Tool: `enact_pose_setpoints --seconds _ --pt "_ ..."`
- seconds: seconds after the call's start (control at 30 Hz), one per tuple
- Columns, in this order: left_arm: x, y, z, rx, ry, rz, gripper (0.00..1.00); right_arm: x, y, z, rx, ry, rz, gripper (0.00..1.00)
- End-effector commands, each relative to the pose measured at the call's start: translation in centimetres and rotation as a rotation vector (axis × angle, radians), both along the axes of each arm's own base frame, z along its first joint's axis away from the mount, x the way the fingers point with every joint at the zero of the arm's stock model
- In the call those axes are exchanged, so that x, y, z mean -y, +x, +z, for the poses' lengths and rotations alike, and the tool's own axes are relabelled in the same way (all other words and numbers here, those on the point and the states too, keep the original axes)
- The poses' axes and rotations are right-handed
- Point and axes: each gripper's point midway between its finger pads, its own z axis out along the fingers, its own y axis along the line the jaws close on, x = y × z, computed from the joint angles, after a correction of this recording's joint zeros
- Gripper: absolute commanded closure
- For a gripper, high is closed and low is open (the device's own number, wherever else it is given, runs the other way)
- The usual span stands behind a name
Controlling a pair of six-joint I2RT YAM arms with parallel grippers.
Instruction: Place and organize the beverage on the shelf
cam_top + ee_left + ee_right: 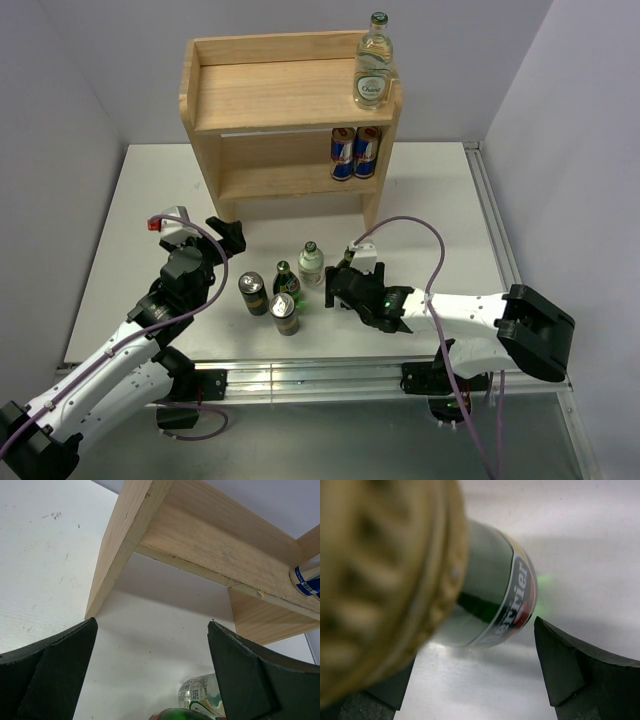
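The light-wood shelf (290,110) stands at the back of the table. A clear bottle (373,65) is on its top board, and two blue-and-red cans (355,152) sit on the lower tier. In front of it on the table stand a clear bottle (311,265), a green bottle (287,282) and two dark cans (253,293). My right gripper (335,285) is open around another green bottle (495,580) with a gold cap (380,575); no contact shows. My left gripper (228,235) is open and holds nothing, facing the shelf's front and the table below it.
The white table (440,200) has a raised rail (495,220) along its right edge and a metal rail (310,375) along the near edge. Grey walls close in on both sides. In the left wrist view, the clear bottle (200,695) lies just below the jaws.
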Motion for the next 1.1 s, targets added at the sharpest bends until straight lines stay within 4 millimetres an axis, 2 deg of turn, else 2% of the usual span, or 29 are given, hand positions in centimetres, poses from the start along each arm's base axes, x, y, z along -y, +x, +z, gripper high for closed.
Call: enact_pose_setpoints --seconds 0.0,0.3,0.43,0.53,0.63,0.67,0.7,0.8,0.87,0.93,1.03,1.07 --pt "0.1 0.1 1.1 0.031 -0.011 0.0 0.01 -0.9 2.6 2.7 0.118 0.066 -0.079 0.0" --pt "0.6 0.5 0.5 0.015 -0.005 -0.013 0.01 0.0 4.3 2.1 0.201 0.074 -0.164 0.0" --pt "0.7 0.6 0.3 0.011 -0.002 -0.013 0.01 0.3 4.9 1.4 0.215 0.054 -0.191 0.04" --pt "0.6 0.6 0.3 0.01 -0.001 -0.01 0.01 0.7 5.1 1.0 0.226 0.041 -0.212 0.13" --pt "0.8 0.7 0.1 0.008 -0.001 -0.012 0.01 1.0 5.2 0.6 0.229 0.034 -0.222 0.31" --pt "0.8 0.7 0.1 0.006 0.0 -0.012 0.01 0.9 5.2 0.6 0.23 0.029 -0.219 0.56" --pt "0.9 0.7 0.1 0.005 0.0 -0.013 0.01 1.0 5.2 0.4 0.229 0.021 -0.22 0.68" --pt "0.9 0.8 0.1 0.004 0.0 -0.016 0.01 1.1 5.2 0.1 0.219 0.008 -0.223 0.82" --pt "0.8 0.8 0.1 0.006 0.0 -0.013 0.01 0.8 5.3 0.4 0.217 0.011 -0.219 0.98" --pt "0.8 0.7 0.2 0.006 0.0 -0.012 0.01 1.0 5.1 0.6 0.207 0.0 -0.222 1.0" --pt "0.8 0.7 0.3 0.009 -0.001 -0.012 0.01 1.1 5.0 2.5 0.221 0.009 -0.233 1.0" --pt "0.8 0.8 0.2 0.008 0.0 -0.01 0.01 1.0 5.0 3.9 0.235 0.026 -0.235 1.0"
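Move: The green Perrier bottle stands just ahead of the right hand, about 5 cm out and 1 cm to its right, its middle roughly 3 cm higher. Left of that bottle, the clear bottle is some 9 cm over and 2 cm farther out; the other green bottle is about 14 cm over and 2 cm nearer. The front can lies about 14 cm left of the hand and 4 cm back. From the left hand, the Perrier bottle is about 27 cm right, 2 cm back and 14 cm lower. Around the Perrier bottle's body slide the open fingers of the right hand, which travels forward about 5 cm at nearly constant height while the fingers tip up some 10 degrees and the wrist turns about as much clockwise. Towards the end of the reach the fingers close partway and stop on the bottle's sides, holding it there. ##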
